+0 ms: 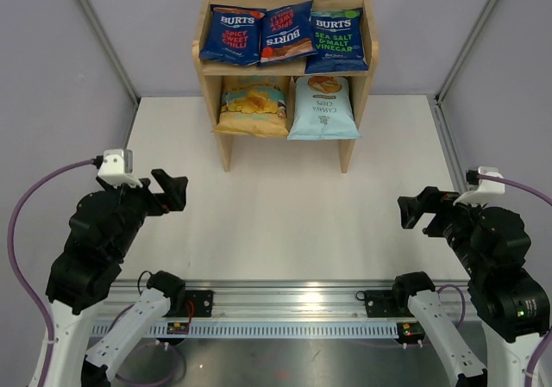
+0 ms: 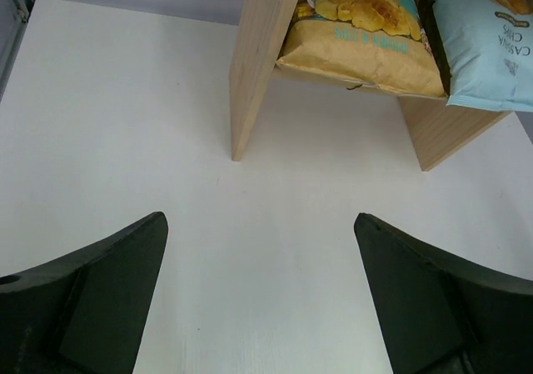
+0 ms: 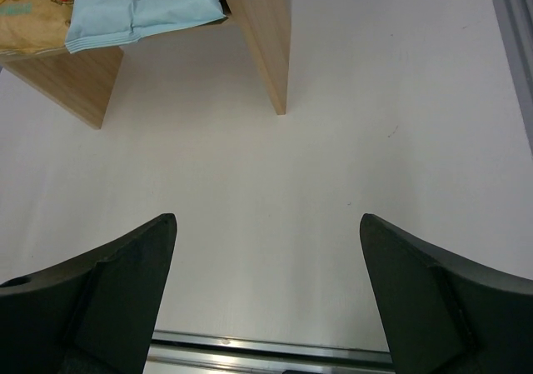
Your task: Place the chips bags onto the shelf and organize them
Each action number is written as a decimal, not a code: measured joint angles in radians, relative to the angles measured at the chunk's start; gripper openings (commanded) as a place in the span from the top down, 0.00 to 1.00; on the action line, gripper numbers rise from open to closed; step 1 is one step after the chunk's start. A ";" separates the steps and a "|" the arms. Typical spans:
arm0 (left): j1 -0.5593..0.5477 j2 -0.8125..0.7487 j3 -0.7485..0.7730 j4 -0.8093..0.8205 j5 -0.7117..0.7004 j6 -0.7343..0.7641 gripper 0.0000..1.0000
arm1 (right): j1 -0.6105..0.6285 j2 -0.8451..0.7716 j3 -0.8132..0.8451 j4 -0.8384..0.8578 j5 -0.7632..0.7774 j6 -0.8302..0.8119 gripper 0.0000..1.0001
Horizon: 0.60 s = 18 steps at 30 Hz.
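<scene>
The wooden shelf (image 1: 204, 64) stands at the back of the table. On its upper tier lie three dark blue BURTS chips bags (image 1: 231, 35), (image 1: 287, 32), (image 1: 337, 40) side by side. Below them, the lower tier holds a yellow-and-teal bag (image 1: 253, 105) (image 2: 362, 28) on the left and a pale blue cassava bag (image 1: 323, 108) (image 2: 491, 45) (image 3: 141, 7) on the right. My left gripper (image 1: 172, 190) (image 2: 260, 224) is open and empty near the table's front left. Over at the front right, my right gripper (image 1: 410, 210) (image 3: 268, 224) is also open and empty. Both are well short of the shelf.
White table (image 1: 285, 223) lies between the arms and the shelf. A metal rail (image 1: 285, 299) (image 3: 266, 345) runs along the near edge, carrying both arm bases. Grey walls and slanted frame posts (image 1: 103, 34) close in the back and sides.
</scene>
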<state>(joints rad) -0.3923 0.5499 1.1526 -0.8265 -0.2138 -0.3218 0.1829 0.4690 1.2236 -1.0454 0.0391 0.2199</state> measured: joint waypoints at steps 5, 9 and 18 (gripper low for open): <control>0.001 -0.120 -0.140 0.019 0.023 0.072 0.01 | 0.000 0.008 -0.007 0.002 -0.016 -0.005 0.00; 0.001 -0.193 -0.260 0.040 0.042 0.118 0.01 | 0.000 0.009 -0.010 0.008 -0.024 -0.008 0.01; 0.001 -0.311 -0.430 0.144 0.018 0.183 0.01 | 0.000 0.021 -0.116 0.134 -0.025 -0.023 0.00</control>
<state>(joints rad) -0.3912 0.2390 0.7231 -0.6827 -0.1959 -0.1383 0.1829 0.4904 1.1076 -0.9115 0.0143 0.1967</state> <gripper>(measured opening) 0.988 0.993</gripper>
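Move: Up on the top shelf, the spicy chilli bag lies about 27 cm ahead of the left hand, 13 cm to its right and some 7 cm higher. The yellow chips bag on the lower shelf is roughly 22 cm ahead of that hand, 16 cm right and 14 cm below. Seen from the right hand, the spicy chilli bag is about 31 cm ahead, 36 cm left and 8 cm up. Sinking about 9 cm through open air, the empty left hand drops nearly straight down in front of the loaded shelf, easing off towards the end and rolling slightly so that its left side rises. The right hand stays almost still, then creeps some 3 cm forward with a slight dip. Both grippers stay wide open and touch nothing. ##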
